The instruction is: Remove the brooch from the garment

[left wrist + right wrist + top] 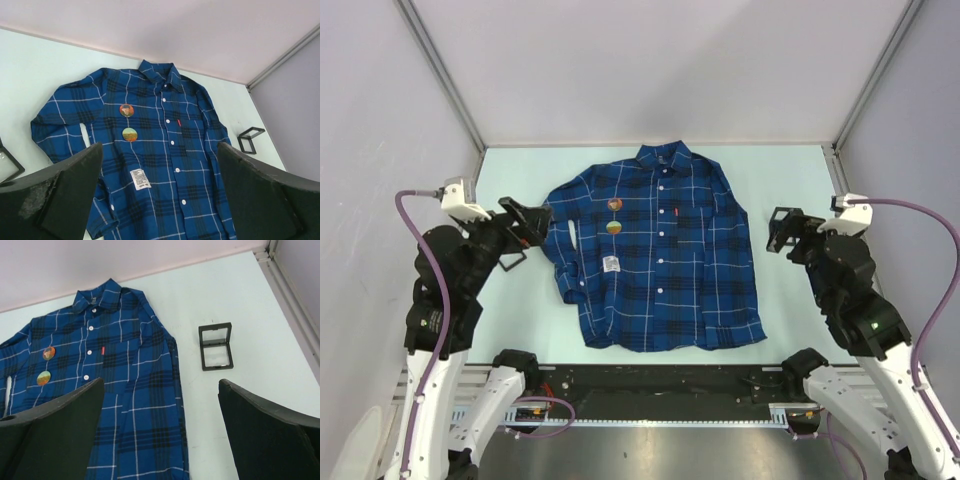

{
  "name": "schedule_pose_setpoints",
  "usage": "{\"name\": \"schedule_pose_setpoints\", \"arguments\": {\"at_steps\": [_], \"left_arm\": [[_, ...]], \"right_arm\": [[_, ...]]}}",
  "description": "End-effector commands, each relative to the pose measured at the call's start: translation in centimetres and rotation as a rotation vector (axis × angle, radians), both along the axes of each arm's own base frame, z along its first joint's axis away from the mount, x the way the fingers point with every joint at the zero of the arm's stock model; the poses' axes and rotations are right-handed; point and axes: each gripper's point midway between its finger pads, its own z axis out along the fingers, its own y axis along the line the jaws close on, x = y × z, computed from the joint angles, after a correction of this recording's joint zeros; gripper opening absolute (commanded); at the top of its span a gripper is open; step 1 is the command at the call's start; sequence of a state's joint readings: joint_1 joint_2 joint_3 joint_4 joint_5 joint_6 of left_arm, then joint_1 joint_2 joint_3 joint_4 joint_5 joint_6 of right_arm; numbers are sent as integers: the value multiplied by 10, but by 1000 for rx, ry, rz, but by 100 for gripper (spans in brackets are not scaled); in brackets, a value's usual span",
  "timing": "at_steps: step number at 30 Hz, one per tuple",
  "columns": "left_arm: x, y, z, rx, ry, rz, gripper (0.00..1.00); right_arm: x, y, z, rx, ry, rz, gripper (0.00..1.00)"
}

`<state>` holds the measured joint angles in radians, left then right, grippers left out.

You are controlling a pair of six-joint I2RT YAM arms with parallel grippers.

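Note:
The garment, a dark blue plaid shirt (660,260), lies flat and face up in the middle of the table. Two round brooches are pinned on its chest, one above the other: an upper reddish brooch (615,204) and a lower green and orange brooch (613,227). Both show in the left wrist view (127,110) (130,134) and the right wrist view (49,353) (43,378). A white tag (140,179) sits below them. My left gripper (540,222) is open and empty, above the shirt's left sleeve. My right gripper (775,232) is open and empty, right of the shirt.
A small black open case (216,346) lies on the table right of the shirt, under my right gripper. Another black case (512,258) lies left of the shirt near my left gripper. Grey walls enclose the table on three sides.

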<state>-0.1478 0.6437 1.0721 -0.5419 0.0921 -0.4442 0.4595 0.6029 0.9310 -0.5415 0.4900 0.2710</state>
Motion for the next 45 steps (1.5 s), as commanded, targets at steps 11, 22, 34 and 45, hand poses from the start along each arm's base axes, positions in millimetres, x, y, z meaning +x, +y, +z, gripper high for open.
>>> {"name": "schedule_pose_setpoints", "arguments": {"at_steps": [11, 22, 34, 45], "left_arm": [[1, -21, -40, 22, 172, -135, 100], [37, -37, -106, 27, 347, -207, 90], [88, -80, -182, -61, 606, -319, 60], [137, -98, -245, -19, 856, -325, 40]], "right_arm": [[5, -6, -9, 242, 26, -146, 100], [38, 103, -49, 263, 228, 294, 100], [106, 266, -95, 418, 223, 577, 81], [158, 331, -147, 485, 203, 644, 52]]}}
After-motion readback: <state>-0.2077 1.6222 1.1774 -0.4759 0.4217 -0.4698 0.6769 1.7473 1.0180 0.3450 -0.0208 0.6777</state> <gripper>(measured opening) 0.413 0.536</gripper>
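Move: From the left hand, the lower round brooch, the yellow-and-green one, lies about 17 cm ahead, 12 cm to the right and some 34 cm below. From the right hand it is about 17 cm ahead, 37 cm to the left and 29 cm below. On the shirt, the red badge sits about 7 cm farther out than this brooch and the white label about 10 cm nearer the bases, both level with it sideways. Converging on the yellow-and-green brooch, both hands come down over the shirt: the left mostly sinks, about 24 cm, also going forward and right, its fingers tipping steeply down. The right first lingers, then sweeps some 30 cm left while lowering and reaching forward, turning counter-clockwise, rolling its left side up and tipping down. Both grippers narrow to roughly half open, still in the air beside the brooch. ##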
